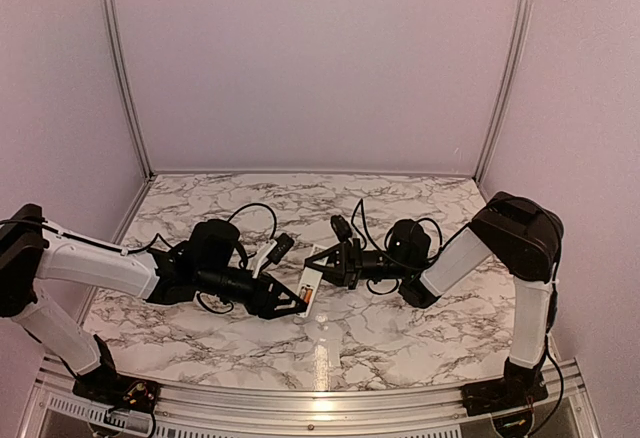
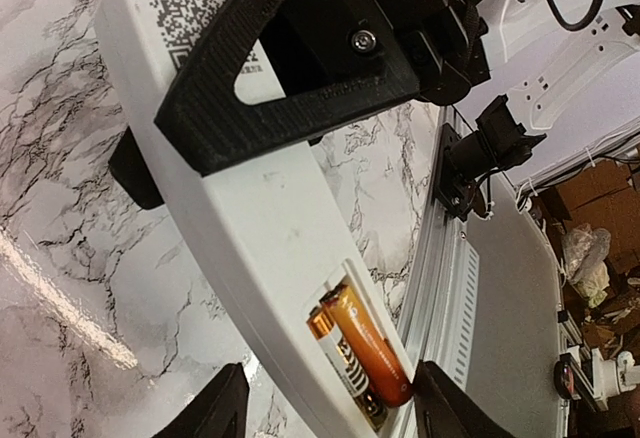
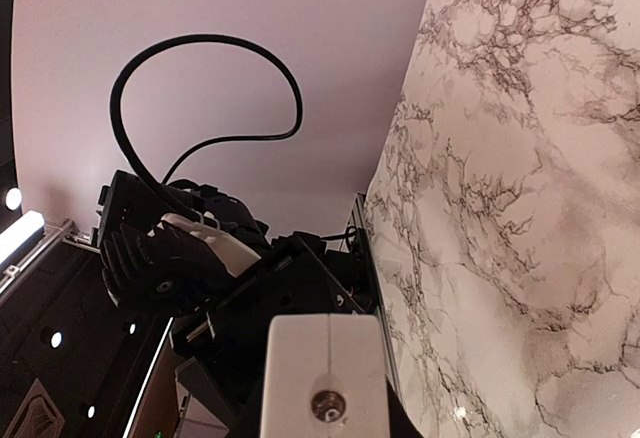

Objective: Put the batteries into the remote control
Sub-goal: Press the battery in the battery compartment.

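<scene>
The white remote control (image 1: 311,284) is held in the air above the marble table, back side up. In the left wrist view the remote (image 2: 250,228) has its compartment open, with two orange-copper batteries (image 2: 365,343) lying side by side inside. My right gripper (image 1: 318,258) is shut on the remote's far end. Its black finger (image 2: 300,68) lies across the remote. The remote's end face (image 3: 325,368) shows at the bottom of the right wrist view. My left gripper (image 2: 335,408) is open. Its jaws straddle the battery end, with a gap on the left side.
The marble table (image 1: 400,338) lies below. Black cables (image 1: 255,213) loop behind both wrists. An aluminium rail (image 1: 320,398) runs along the front edge; it also shows in the left wrist view (image 2: 445,288). Pale walls close the back and sides.
</scene>
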`<act>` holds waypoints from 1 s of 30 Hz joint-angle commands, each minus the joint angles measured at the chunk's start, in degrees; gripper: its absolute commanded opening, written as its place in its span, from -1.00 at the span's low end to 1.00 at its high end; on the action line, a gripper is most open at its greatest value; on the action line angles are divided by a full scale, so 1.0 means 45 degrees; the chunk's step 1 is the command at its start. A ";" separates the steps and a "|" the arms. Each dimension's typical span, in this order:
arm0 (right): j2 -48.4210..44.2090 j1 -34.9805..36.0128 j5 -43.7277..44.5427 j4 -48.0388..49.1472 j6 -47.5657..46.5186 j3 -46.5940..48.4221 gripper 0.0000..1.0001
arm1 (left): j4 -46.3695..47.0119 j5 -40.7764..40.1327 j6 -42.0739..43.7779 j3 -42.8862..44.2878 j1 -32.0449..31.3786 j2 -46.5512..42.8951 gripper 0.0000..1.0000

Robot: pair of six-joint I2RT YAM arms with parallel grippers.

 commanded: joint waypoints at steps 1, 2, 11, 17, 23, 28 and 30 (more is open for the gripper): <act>-0.0165 0.0166 -0.0080 0.0867 0.0071 0.0311 -1.00 | -0.0548 -0.0209 0.0149 0.0440 0.0079 0.0380 0.13; -0.0182 0.0166 -0.0060 0.0867 0.0066 0.0313 -1.00 | -0.0594 -0.0214 0.0151 0.0475 0.0082 0.0436 0.11; -0.0261 0.0175 -0.0106 0.0906 0.0016 0.0270 -1.00 | -0.0739 -0.0189 -0.0142 0.0687 0.0102 0.0835 -0.22; -0.0622 0.0180 -0.0061 0.0262 -0.0721 0.0241 -1.00 | -0.0749 -0.0157 -0.0688 0.0845 0.0176 0.0863 0.00; -0.0886 0.0185 0.0026 -0.0377 -0.1213 0.0205 -1.00 | -0.1002 -0.0253 -0.1103 0.1205 0.0263 0.0983 0.00; -0.0936 0.0175 0.0063 -0.0422 -0.1230 0.0167 -1.00 | -0.1510 -0.0709 -0.1043 0.1266 0.0375 0.1131 -0.34; -0.0965 0.0185 0.0083 -0.0408 -0.1217 0.0179 -1.00 | -0.1788 -0.0834 -0.0743 0.1332 0.0375 0.1173 -0.43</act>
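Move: The orange battery I'm pressing is right by my left fingertips, some 1 cm ahead, 1 cm right and 1 cm above the point between them; the striped battery lies beside it, roughly 2 cm ahead and 1 cm right. My right fingers grip the remote control about 8 cm ahead and 5 cm right of my left hand, slightly higher. From my right hand the orange battery is about 7 cm back, 4 cm left and 2 cm lower. I squeeze my left fingers in around the battery end of the remote control, ease them open a little, then close them again to about half their starting gap. My rear finger stays on the orange battery while the left hand works about 1.5 cm forward and nearly 1 cm right, tilting some 5 degrees. My right hand keeps its grip on the remote and tilts about 5 degrees, its forward side lifting. ##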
